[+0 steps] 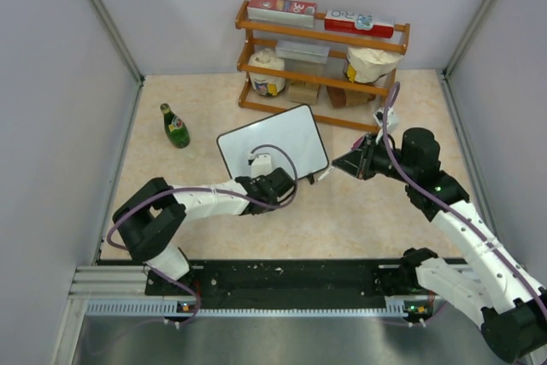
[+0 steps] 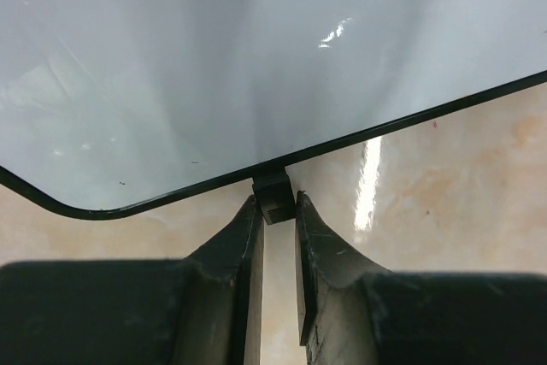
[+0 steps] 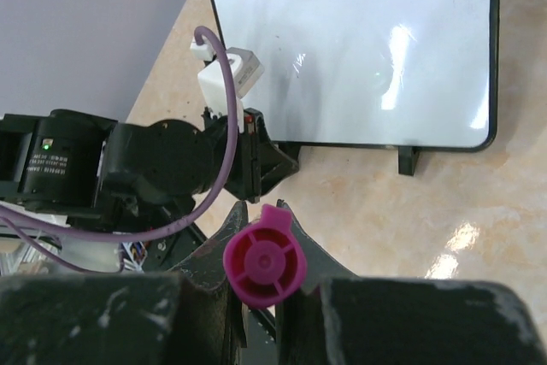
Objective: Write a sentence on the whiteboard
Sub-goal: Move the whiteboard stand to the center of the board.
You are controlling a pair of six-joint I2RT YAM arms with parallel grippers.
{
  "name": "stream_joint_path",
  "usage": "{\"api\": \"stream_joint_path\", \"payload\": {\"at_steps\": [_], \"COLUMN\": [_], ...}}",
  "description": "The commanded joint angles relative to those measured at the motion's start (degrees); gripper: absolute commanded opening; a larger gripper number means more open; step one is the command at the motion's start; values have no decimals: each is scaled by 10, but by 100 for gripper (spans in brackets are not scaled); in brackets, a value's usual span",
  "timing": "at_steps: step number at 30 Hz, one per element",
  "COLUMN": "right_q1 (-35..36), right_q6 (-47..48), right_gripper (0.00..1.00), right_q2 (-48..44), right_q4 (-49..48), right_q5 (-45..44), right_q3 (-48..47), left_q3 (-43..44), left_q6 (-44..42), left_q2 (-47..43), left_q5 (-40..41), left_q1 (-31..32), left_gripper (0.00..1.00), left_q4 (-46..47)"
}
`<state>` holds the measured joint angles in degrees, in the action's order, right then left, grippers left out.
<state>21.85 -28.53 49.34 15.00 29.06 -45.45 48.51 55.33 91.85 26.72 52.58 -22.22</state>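
The whiteboard (image 1: pixel 273 150) lies tilted on the beige table, white with a thin black frame. Its surface is blank in every view (image 2: pixel 214 57) (image 3: pixel 359 49); the sentence is not on it. My left gripper (image 1: pixel 275 182) is at the board's near edge. In the left wrist view its fingertips (image 2: pixel 275 201) are closed on a little black foot (image 2: pixel 273 196) under the frame. My right gripper (image 1: pixel 353 162) hovers just right of the board, shut on a purple-pink marker (image 3: pixel 265 258) seen end-on between the fingers (image 3: pixel 235 220). A second foot (image 3: pixel 408 160) shows at the board's corner.
A wooden rack (image 1: pixel 320 57) with boxes, jars and bags stands behind the board. A green bottle (image 1: pixel 175 126) stands to the board's left. Grey walls enclose the table on three sides. A black rail (image 1: pixel 291 284) runs along the near edge.
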Motion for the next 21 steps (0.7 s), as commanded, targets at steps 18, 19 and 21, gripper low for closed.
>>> {"api": "stream_joint_path", "payload": {"at_steps": [18,19,21], "right_q1": [-8,-8,-8], "right_q6": [29,27,23], "right_gripper": [0,0,0], "right_q2": [-113,-126,-148], "right_q4": [85,91,101], "right_q5": [-85,-88,-94], "right_q3": [14,19,27], "left_q3": [21,21,23], "left_q6": [104,112,123], "left_q2": [-1,-1,1], "left_q5": [-63,-62,-61], "left_q1": [176,187,203], "left_gripper": [0,0,0], "left_q4": [-107,-107,-110]}}
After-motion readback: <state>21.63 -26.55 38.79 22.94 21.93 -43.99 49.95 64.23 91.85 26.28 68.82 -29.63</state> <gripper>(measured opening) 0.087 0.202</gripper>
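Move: The left fingers already pinch the whiteboard stand's left foot. The clear table at the front middle, where this foot is being taken, is some 9 cm back and 5 cm to the right, about 2 cm lower. The whiteboard's middle lies about 13 cm ahead, 1 cm right and 5 cm up; the stand's right foot 5 cm ahead, 13 cm right. From the right hand, that clear spot is roughly 9 cm back, 13 cm left and 25 cm below. Back towards the bases and, about half as far, to the right, the left hand drags the stand by its left foot over the table at constant height, some 9 cm in all, turning about 10 degrees clockwise with its pinch kept. The right hand, still gripping the marker up in the air, eases some 3 cm right and a little back. ##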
